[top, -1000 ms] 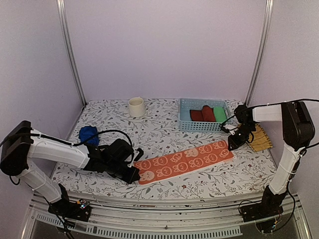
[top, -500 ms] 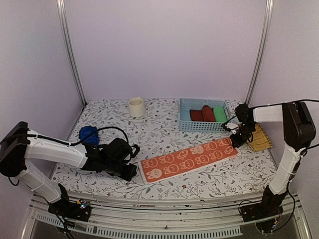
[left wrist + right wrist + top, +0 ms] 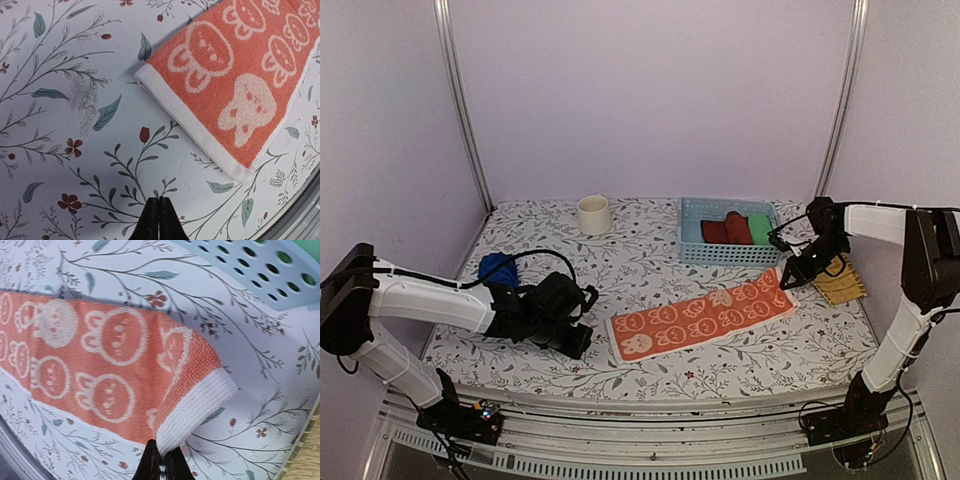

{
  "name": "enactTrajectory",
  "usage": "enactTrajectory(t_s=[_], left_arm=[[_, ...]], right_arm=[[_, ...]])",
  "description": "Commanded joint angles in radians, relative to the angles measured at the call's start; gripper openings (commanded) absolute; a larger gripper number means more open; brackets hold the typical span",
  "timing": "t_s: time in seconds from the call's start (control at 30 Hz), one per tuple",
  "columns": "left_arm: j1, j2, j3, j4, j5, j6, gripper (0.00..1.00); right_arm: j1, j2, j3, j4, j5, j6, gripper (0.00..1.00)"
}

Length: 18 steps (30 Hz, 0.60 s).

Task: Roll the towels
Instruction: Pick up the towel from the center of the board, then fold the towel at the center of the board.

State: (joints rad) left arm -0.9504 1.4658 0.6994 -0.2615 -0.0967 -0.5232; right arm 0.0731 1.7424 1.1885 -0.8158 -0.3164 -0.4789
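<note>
The orange towel (image 3: 703, 314) with white bunny prints lies flat as a long strip across the table's front middle. Its right end is lifted and pinched: my right gripper (image 3: 790, 279) is shut on the white hem (image 3: 200, 410) of that end. My left gripper (image 3: 578, 346) is shut with nothing in it, hovering over bare tablecloth just left of the towel's near-left corner (image 3: 240, 172), apart from it. The blue towel (image 3: 498, 269) sits crumpled at the left, behind my left arm.
A light blue basket (image 3: 692, 251) at the back right holds two red rolls (image 3: 732, 227) and a green roll (image 3: 758, 228). A cream cup (image 3: 593, 214) stands at the back middle. A yellow woven mat (image 3: 842, 281) lies by the right edge.
My right gripper closed on the towel's right end and pulled it up and back, dragging the strip along. My left gripper stayed shut, and the left corner now lies clear of it.
</note>
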Motion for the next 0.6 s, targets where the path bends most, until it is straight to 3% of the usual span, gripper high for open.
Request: enactTrajectory(t_s=[0.0, 0.3, 0.57], left_arm=[[0.029, -0.031, 0.005, -0.042, -0.032, 0.012, 0.05], [0.057, -0.047, -0.012, -0.057, -0.038, -0.006, 0.04], [0.072, -0.015, 0.016, -0.071, -0.026, -0.002, 0.04]], right_arm=[[0.029, -0.008, 0.051, -0.098, -0.231, -0.015, 0.03], [0.089, 0.052, 0.129, -0.226, -0.470, -0.035, 0.02], [0.195, 0.131, 0.143, -0.234, -0.638, -0.038, 0.02]])
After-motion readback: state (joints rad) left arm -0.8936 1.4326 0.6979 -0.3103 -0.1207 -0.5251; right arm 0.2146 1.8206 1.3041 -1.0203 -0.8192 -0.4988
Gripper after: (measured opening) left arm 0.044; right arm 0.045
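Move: The right hand already pinches the towel's right end, raised some 5 cm. The middle of the towel lies about 27 cm to that hand's left and 9 cm back. The blue basket's middle is roughly 22 cm ahead and 20 cm left, and the yellow mat about 6 cm ahead and 16 cm right. From the empty left hand, the towel's middle is about 39 cm right and 15 cm ahead, just below its height. Leftward and a little back, climbing about 5 cm, the right hand carries the pinched end of the towel some 12 cm towards the towel's middle; it keeps its grip and rolls roughly 30 degrees so that the fingertips swing to the left. The shut left hand, touching nothing, edges about 2.5 cm left and forward, away from the towel's left end. ##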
